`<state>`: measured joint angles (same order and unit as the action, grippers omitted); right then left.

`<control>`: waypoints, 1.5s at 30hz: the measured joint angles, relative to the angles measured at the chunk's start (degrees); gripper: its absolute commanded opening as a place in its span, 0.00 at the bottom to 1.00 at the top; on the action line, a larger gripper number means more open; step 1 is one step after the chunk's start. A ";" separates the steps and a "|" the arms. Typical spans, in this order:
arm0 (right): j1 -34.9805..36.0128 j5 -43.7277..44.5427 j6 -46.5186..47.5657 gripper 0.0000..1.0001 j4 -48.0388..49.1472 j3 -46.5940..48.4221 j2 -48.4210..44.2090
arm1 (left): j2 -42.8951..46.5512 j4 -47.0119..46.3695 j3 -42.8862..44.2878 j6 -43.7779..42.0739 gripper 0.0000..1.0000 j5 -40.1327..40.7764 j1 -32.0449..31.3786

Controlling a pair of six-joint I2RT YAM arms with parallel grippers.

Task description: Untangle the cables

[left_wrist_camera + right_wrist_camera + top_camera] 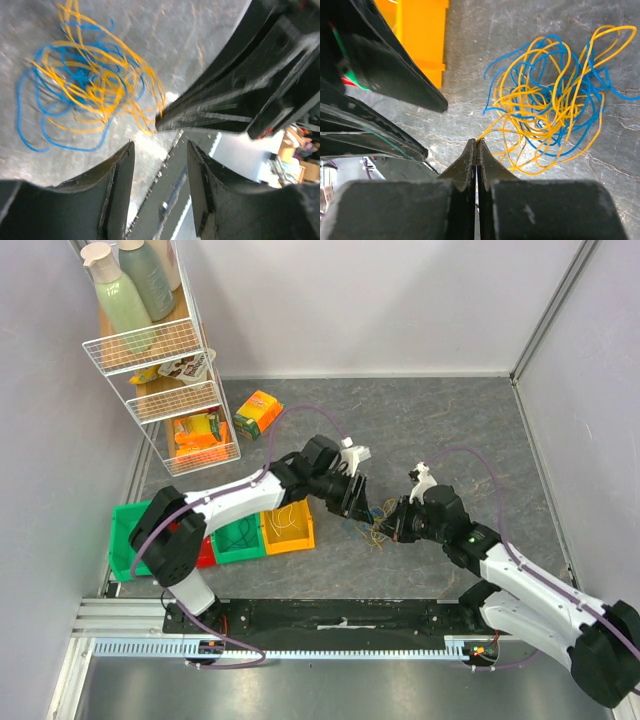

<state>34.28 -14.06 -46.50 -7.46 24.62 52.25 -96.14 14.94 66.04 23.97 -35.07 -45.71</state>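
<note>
The cables (376,527) lie as one tangled bunch of thin yellow and blue loops on the grey floor between the two arms. In the right wrist view the cables (555,107) spread to the upper right. My right gripper (477,142) is shut, and a yellow strand from the bunch is pinched at its very tip. My left gripper (160,146) stands open with nothing between its fingers. The cables (85,85) lie up and to the left of it. From above, my left gripper (360,502) is just left of the bunch and my right gripper (392,523) just right of it.
A yellow bin (288,528), a green bin (238,538) and another green bin (125,540) sit in a row to the left. A white wire rack (160,370) with bottles stands at the back left. An orange-green packet (258,412) lies near it.
</note>
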 measured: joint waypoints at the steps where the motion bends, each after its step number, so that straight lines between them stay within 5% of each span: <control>1: 0.00 0.11 -0.02 0.00 -0.42 0.00 -1.33 | 1.09 -2.14 -2.08 1.68 0.48 -0.79 0.00; 10: 0.00 -0.50 -4.24 0.00 -1.05 0.00 -10.51 | 13.29 -32.89 -28.46 21.51 0.53 -0.94 -0.42; 22: 0.00 -2.56 -7.52 0.00 -1.14 4.96 -13.84 | 10.71 -42.10 -27.02 25.99 0.41 0.52 -2.14; 30: 0.00 -3.32 -7.80 0.00 -1.25 5.29 -14.12 | 8.52 -42.03 -25.44 27.19 0.50 1.20 -3.23; 36: 0.00 -3.98 -7.93 0.00 -1.68 5.42 -15.21 | 6.25 -40.57 -22.93 27.28 0.33 3.74 -3.43; 42: 0.00 -2.99 -6.99 0.00 -5.81 7.13 -17.16 | 5.62 -37.42 -21.62 27.04 0.02 7.32 -3.56; 45: 0.00 -0.66 -4.96 0.00 -10.86 10.75 -18.03 | 5.66 -34.84 -21.35 25.51 0.02 9.86 -3.54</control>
<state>34.28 -14.72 -51.46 -18.33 35.38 34.22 -90.48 -19.90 44.69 49.47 -25.21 -49.25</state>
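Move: The blue-and-yellow cable tangle lies on the table about 5 cm ahead of the right hand, some 2 cm to its right and 6 cm below. The right fingers already pinch one yellow strand of it. From the open left hand the same tangle is roughly 4 cm ahead, 7 cm to the right and 9 cm below. The orange bin stands about 15 cm to the left hand's left and 3 cm farther out, with the green bin some 12 cm beyond it to the left. The yellow strand stays pinched in the shut right fingers while the right hand draws it up about 13 cm from the tangle, drifting slightly back and tilting its fingers upward. The left hand backs off about 4 cm and a little left, rises slightly, then comes right, forward and down to the tangle's near edge. There its half-open fingers close and pinch yellow strand, having rolled and swung some 20 degrees. ##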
